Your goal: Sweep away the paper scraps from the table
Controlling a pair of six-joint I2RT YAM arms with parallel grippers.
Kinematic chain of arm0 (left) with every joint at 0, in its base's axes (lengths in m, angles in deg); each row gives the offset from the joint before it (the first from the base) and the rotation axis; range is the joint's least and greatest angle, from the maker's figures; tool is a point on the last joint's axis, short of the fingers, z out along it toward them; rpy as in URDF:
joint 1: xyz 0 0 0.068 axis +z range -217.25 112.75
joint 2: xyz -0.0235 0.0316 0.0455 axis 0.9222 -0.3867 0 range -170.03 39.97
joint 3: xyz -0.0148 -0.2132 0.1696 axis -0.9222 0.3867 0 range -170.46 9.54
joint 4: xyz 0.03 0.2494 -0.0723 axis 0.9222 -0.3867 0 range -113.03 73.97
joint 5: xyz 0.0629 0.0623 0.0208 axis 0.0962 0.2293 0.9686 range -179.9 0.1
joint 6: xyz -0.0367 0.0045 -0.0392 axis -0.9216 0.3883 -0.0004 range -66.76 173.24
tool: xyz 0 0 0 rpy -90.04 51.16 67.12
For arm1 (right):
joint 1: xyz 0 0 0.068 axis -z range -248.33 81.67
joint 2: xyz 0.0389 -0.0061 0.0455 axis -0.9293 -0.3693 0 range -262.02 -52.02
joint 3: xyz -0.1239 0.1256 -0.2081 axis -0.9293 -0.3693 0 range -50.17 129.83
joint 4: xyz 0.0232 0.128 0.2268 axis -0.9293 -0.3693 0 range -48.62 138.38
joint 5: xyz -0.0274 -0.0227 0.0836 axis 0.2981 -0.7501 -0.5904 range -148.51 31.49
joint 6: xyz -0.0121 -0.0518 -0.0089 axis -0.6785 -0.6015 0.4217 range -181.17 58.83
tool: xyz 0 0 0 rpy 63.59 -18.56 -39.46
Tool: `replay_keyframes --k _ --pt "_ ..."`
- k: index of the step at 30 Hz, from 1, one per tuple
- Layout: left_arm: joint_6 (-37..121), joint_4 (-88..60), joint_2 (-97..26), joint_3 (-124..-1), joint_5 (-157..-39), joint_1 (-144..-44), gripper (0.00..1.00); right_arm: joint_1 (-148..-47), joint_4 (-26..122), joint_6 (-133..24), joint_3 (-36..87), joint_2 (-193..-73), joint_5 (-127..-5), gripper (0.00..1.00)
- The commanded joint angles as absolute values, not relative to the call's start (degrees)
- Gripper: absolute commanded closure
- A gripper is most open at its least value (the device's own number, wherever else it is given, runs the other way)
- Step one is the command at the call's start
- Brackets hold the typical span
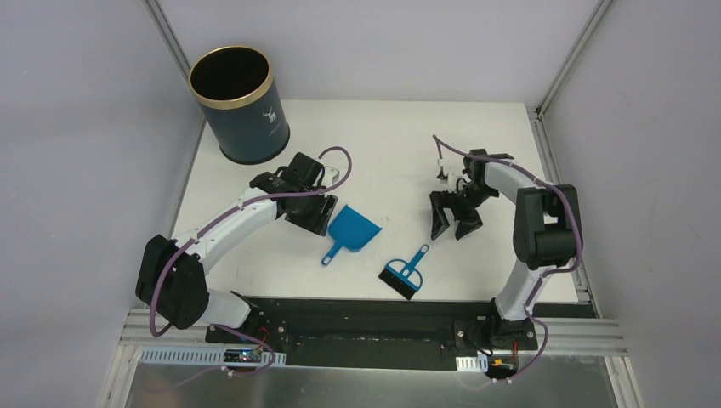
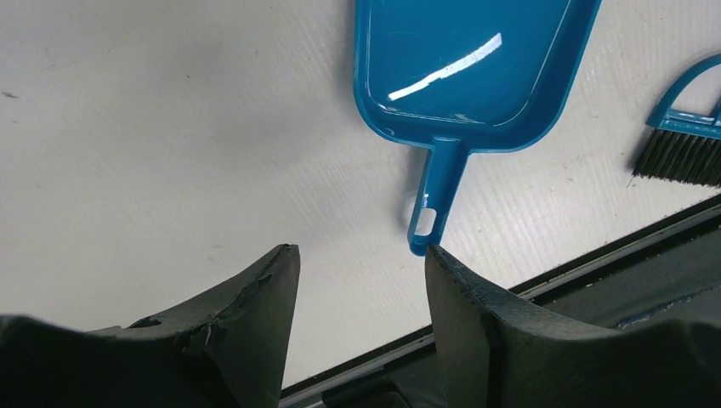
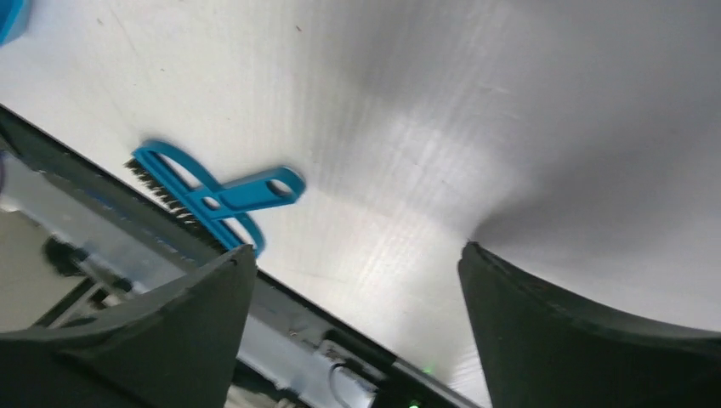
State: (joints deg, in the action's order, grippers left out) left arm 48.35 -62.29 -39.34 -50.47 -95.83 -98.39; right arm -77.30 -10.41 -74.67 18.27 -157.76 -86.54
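Note:
No paper scraps show in any view. On the white table (image 1: 400, 144) lie a blue dustpan (image 1: 355, 228) and a blue hand brush (image 1: 406, 272) with black bristles. My left gripper (image 1: 316, 221) hovers just left of the dustpan, open and empty. In the left wrist view the dustpan (image 2: 472, 68) is empty, and its handle end lies by the right fingertip of my left gripper (image 2: 361, 255). My right gripper (image 1: 453, 229) hangs open and empty above and to the right of the brush. The right wrist view shows the brush (image 3: 212, 200) beyond my right gripper (image 3: 357, 251).
A dark blue gold-rimmed bin (image 1: 238, 104) stands upright at the table's far left corner. Grey walls enclose the table on three sides. The black front edge (image 1: 366, 308) runs just below the brush. The brush's bristles (image 2: 680, 157) also show in the left wrist view.

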Motion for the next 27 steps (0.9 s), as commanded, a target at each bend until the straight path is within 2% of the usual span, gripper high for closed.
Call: replay_keyframes --k 1,4,5,6,7,15,18,23,27 --pt "47.84 -61.64 -38.05 -49.89 -93.12 -98.45 0.43 -74.00 -6.37 -73.30 18.13 -149.66 -83.91 0.01" --pt "47.33 -61.67 -38.93 -49.82 -93.22 -98.45 0.42 -72.78 -3.87 -72.29 17.26 -144.34 -86.58 0.00" --pt "47.19 -61.71 -39.28 -49.87 -93.31 -98.45 0.27 -72.73 -2.76 -71.80 16.96 -142.47 -86.30 0.00" --pt "47.11 -61.77 -39.50 -49.93 -93.14 -98.45 0.05 -72.60 -1.30 -71.14 16.62 -139.67 -85.67 0.00" --pt "46.90 -61.95 -39.52 -50.03 -92.84 -98.45 0.01 -72.34 0.04 -70.34 16.45 -137.53 -84.54 0.00" --pt "45.98 -60.68 -32.83 -50.09 -86.16 -98.45 0.01 -68.42 14.40 -65.29 12.05 -120.56 -82.09 0.00" --pt "45.02 -57.15 -23.81 -48.22 -82.40 -98.45 0.01 -68.41 19.56 -65.29 10.03 -116.01 -82.09 0.00" --pt "42.59 -46.30 -6.00 -38.46 -74.83 -98.45 0.01 -68.41 21.77 -65.29 8.43 -112.95 -82.09 0.00" --pt "43.09 -40.90 0.86 -32.94 -72.54 -98.45 0.01 -66.47 24.53 -65.29 3.60 -111.94 -82.09 0.00"
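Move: Below the left hand lies the released dustpan, its middle roughly 7 cm to the right, 2 cm back and 9 cm down; the bin stands about 18 cm ahead and 14 cm left. From the right hand, the freed brush is some 10 cm back, 10 cm left and 3 cm lower, with the dustpan about 23 cm left, 1 cm back and 3 cm down. Rising away from the brush, the empty right hand climbs some 19 cm while going forward about 7 cm and a little right, its fingers opening fully and swinging up towards level by about 60 degrees. The left hand first nearly stays put, opening wide, then lifts about 11 cm and shifts left off the dustpan, its fingers tipping up some 40 degrees. Neither touches anything. ##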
